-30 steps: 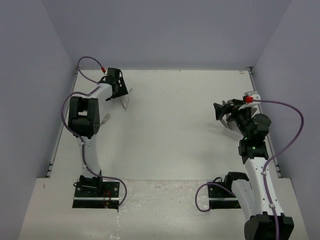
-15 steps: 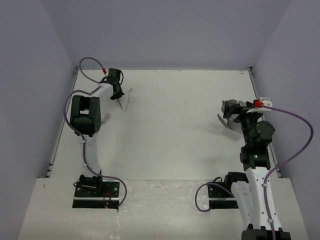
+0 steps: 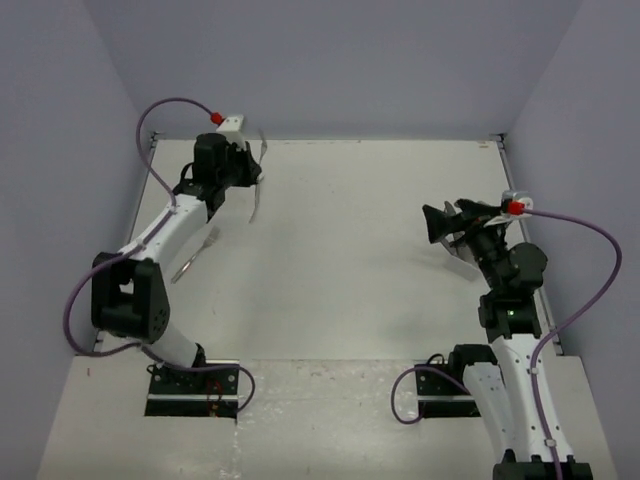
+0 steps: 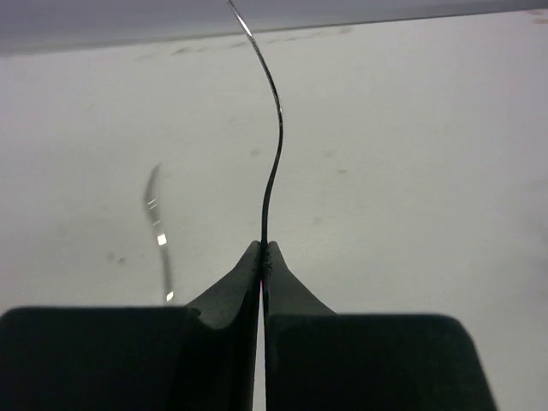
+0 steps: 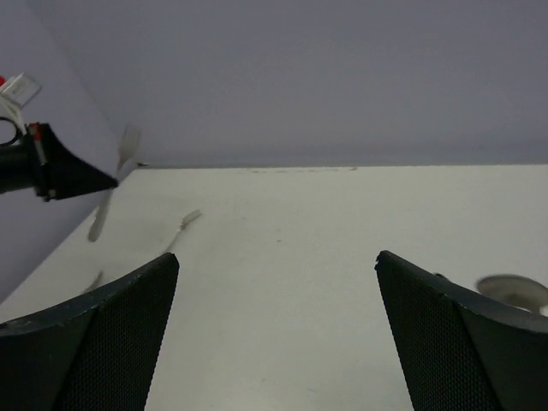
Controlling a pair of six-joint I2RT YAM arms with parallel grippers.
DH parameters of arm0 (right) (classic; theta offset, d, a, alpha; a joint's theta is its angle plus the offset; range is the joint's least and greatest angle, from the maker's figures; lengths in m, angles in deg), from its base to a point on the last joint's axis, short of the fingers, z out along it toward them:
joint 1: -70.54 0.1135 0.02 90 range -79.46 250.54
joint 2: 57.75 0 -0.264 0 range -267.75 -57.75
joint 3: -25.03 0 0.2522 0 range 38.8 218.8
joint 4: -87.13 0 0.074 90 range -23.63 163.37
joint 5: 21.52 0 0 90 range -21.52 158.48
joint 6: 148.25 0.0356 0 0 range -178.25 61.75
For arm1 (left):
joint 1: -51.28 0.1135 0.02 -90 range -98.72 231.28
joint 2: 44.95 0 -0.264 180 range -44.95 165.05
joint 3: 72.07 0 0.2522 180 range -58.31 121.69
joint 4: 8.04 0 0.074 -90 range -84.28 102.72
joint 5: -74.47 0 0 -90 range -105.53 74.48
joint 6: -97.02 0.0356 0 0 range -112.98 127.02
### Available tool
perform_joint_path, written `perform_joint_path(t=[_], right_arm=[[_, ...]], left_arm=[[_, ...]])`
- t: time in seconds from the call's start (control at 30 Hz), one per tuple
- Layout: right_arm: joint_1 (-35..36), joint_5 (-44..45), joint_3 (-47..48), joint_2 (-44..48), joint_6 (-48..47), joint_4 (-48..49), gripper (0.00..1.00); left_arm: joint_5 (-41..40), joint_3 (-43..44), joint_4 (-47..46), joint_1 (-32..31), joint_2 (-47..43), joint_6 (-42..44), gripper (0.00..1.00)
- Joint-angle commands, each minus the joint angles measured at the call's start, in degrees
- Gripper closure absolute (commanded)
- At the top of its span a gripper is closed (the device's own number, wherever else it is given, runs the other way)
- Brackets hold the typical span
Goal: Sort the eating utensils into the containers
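Observation:
My left gripper [image 3: 246, 176] is at the far left of the table, shut on a slim silver utensil [image 3: 254, 205] held about mid-length and standing nearly upright. In the left wrist view the gripper [image 4: 264, 248] pinches this utensil [image 4: 275, 128], seen edge-on and curving upward. A fork [image 3: 195, 254] lies on the table beside that arm, blurred in the left wrist view [image 4: 157, 224]. My right gripper [image 3: 441, 222] hangs open at the right side, nothing between its fingers [image 5: 94, 334]. A container's round metal rim stands just right of it. The containers are partly in view.
Grey walls close in the table on the left, back and right. From the right wrist view I see the left gripper [image 5: 60, 171] with its utensil [image 5: 116, 175], the fork [image 5: 183, 226] and another silver piece [image 5: 94, 279] near the left wall.
The left gripper has shut on the utensil and raised it off the table, and the left arm has swung into a more stretched pose. The right gripper shifted only slightly and stays open.

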Motion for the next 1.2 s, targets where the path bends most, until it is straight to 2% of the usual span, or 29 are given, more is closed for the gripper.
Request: perform_joint_path(t=[0.0,0.13,0.27,0.37,0.43,0.53,0.57,0.6,0.73,0.83,0.87,0.93,0.97,1.03,1.07,1.17], right_arm=[[7.24,-9.22,0.07,-3.10,6.59,9.86,0.01],[17.28,-10.64,1.21,-8.81,7.03,15.57,0.01],[22.56,-8.54,0.95,-11.72,7.74,24.62,0.01],[24.93,-6.33,1.04,-13.12,8.18,26.84,0.01],[25.73,-6.07,0.52,-13.83,9.06,28.85,0.01],[27.14,-5.45,-1.24,-14.09,10.38,33.25,0.09],[27.57,-5.45,-1.42,-14.35,10.73,33.78,0.19],[27.66,-6.15,-1.25,-14.53,10.82,33.96,0.22],[28.37,-5.98,-1.07,-14.62,10.64,31.86,0.25],[28.46,-5.54,-1.59,-14.10,10.99,31.15,0.39],[28.46,-5.63,-1.94,-14.01,11.43,31.58,0.50],[28.63,-5.63,-2.30,-13.74,11.61,31.76,0.60],[28.72,-5.80,-2.04,-13.57,11.43,31.68,0.71],[28.72,-6.59,-1.69,-13.57,11.17,31.41,0.84],[28.81,-7.12,-1.51,-13.65,10.30,31.32,0.98],[28.81,-6.60,-0.98,-13.22,8.02,30.89,1.00]], left_arm=[[17.61,-4.74,-12.95,-9.38,-10.77,9.23,1.00],[28.40,-10.10,-17.87,-18.55,-16.49,9.86,1.00],[28.79,-12.13,-22.00,-26.80,-18.86,2.94,1.00],[29.31,-16.17,-30.67,-30.24,-20.53,-3.03,1.00],[28.97,-16.97,-32.21,-31.48,-20.98,-5.34,1.00],[28.44,-16.88,-32.74,-33.33,-20.98,-5.96,1.00],[28.70,-16.80,-33.00,-33.77,-20.98,-6.05,1.00],[28.61,-16.88,-33.26,-33.94,-20.98,-6.40,1.00],[28.88,-16.97,-36.60,-34.82,-21.15,-9.03,1.00],[28.26,-17.24,-38.62,-35.00,-20.98,-10.88,1.00],[28.17,-17.41,-38.98,-35.00,-21.06,-11.41,1.00],[28.00,-17.32,-39.77,-35.09,-21.06,-12.03,1.00],[28.08,-17.24,-39.86,-35.09,-20.89,-12.29,1.00],[28.44,-17.24,-40.82,-35.09,-20.98,-12.73,1.00],[28.61,-17.24,-41.26,-35.26,-20.89,-12.82,1.00],[28.44,-15.75,-39.61,-35.27,-20.37,-12.03,0.99]])
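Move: In the left hand a fork is already pinched by its handle; the open right gripper it is being brought to lies about 18 cm back, 43 cm right and 14 cm above. A second fork lies almost directly 16 cm below the left hand, a third some 17 cm back and 15 cm left at table level. From the right hand the held fork is about 18 cm ahead, 43 cm left, 14 cm down, and the container box about 7 cm ahead, 16 cm right, well below. Sweeping the fork back and to the right, some 25 cm each way and about 15 cm up, the left hand turns roughly 60 degrees clockwise, quickly at first, then eases to a stop with its grip kept. The right hand swings about 17 cm left to meet it, slightly back and up, turning counter-clockwise, and its wide-open fingers shut on the fork just below the tines. ##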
